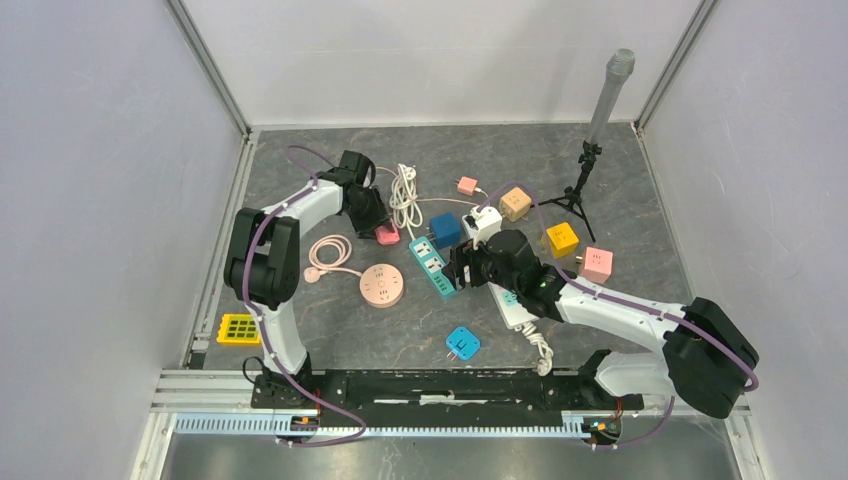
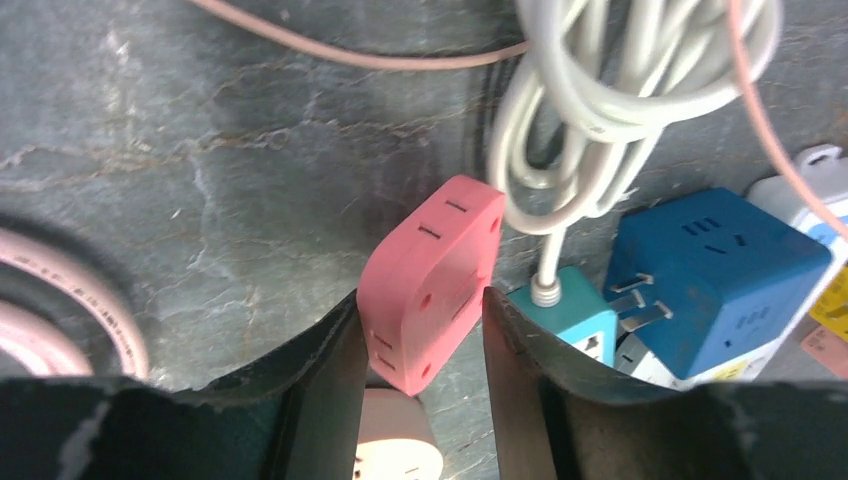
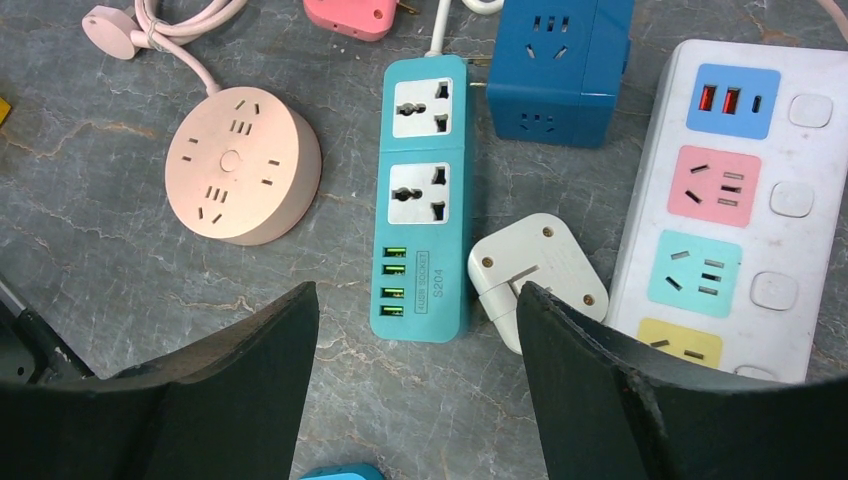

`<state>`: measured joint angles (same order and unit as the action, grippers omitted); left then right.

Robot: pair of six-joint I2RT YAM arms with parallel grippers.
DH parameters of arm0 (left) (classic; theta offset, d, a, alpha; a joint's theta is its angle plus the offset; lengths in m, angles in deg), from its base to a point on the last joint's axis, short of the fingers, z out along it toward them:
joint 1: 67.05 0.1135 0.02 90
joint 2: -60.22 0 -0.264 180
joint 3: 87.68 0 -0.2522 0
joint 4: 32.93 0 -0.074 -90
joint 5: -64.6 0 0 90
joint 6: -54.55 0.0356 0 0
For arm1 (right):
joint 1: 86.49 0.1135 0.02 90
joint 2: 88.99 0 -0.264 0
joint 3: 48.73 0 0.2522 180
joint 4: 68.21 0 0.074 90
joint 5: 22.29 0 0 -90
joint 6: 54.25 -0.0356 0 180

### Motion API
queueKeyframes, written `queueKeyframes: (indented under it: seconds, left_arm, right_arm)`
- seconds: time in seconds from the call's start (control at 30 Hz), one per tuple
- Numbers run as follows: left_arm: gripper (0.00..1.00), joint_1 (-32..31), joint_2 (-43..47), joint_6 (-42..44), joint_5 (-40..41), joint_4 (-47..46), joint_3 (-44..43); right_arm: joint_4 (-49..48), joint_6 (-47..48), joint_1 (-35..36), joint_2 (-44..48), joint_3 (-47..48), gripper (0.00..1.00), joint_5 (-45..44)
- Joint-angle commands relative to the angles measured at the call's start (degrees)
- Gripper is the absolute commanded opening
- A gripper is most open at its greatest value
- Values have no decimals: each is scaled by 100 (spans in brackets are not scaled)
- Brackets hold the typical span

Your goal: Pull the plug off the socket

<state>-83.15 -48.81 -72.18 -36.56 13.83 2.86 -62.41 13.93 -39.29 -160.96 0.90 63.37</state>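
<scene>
My left gripper (image 1: 378, 226) is opening around a coral-pink socket adapter (image 2: 435, 270) at the far left of the table. A pale pink round socket (image 2: 395, 440) shows just beneath the adapter, between the fingers. The adapter also shows in the top view (image 1: 388, 236). My right gripper (image 1: 462, 268) is open and empty, hovering over the near end of a teal power strip (image 3: 425, 200). A loose white plug (image 3: 535, 262) lies by its right finger.
A white strip with coloured sockets (image 3: 740, 200), a blue cube socket (image 3: 560, 65) and a round pink socket (image 3: 243, 178) lie around the teal strip. A coiled white cable (image 2: 600, 90) lies beyond the adapter. A tripod (image 1: 580, 190), coloured cubes (image 1: 562, 239) and a blue plug (image 1: 462, 343) lie further off.
</scene>
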Motion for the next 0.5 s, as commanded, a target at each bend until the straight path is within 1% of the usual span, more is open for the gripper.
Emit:
queueKeyframes:
  seconds: [0.0,0.33,0.47]
  left_arm:
    - [55,19,127,24,495,350,13]
    - [81,19,865,220,1469,847,-63]
    - [91,13,1363,346,1444,919,-38]
  right_arm:
    - [-57,-51,-37,-9,166,77,47]
    - [47,-66,-86,32,174,76,-93]
    - [203,-49,-160,187,131,76,-344]
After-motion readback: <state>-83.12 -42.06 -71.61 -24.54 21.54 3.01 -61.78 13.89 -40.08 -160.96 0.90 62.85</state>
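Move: The pink plug is still tilted between the left fingertips, its middle about 1 cm to the right of the left hand and 1 cm below. The coiled pink cable lies about 10 cm to that hand's left and 4 cm back, the round socket straight back about 11 cm, and the white cable bundle 6 cm ahead and 4 cm right. From the right hand the pink plug is roughly 10 cm ahead, 13 cm left, 10 cm below. Open the left gripper from half to nearly full so that the pink plug comes free onto the table, while drawing the hand about 4 cm left and slightly back. Sink barely half a centimetre at first, then lift some 3 cm off the plug, swinging the fingers about 10 degrees nearer to straight down. ##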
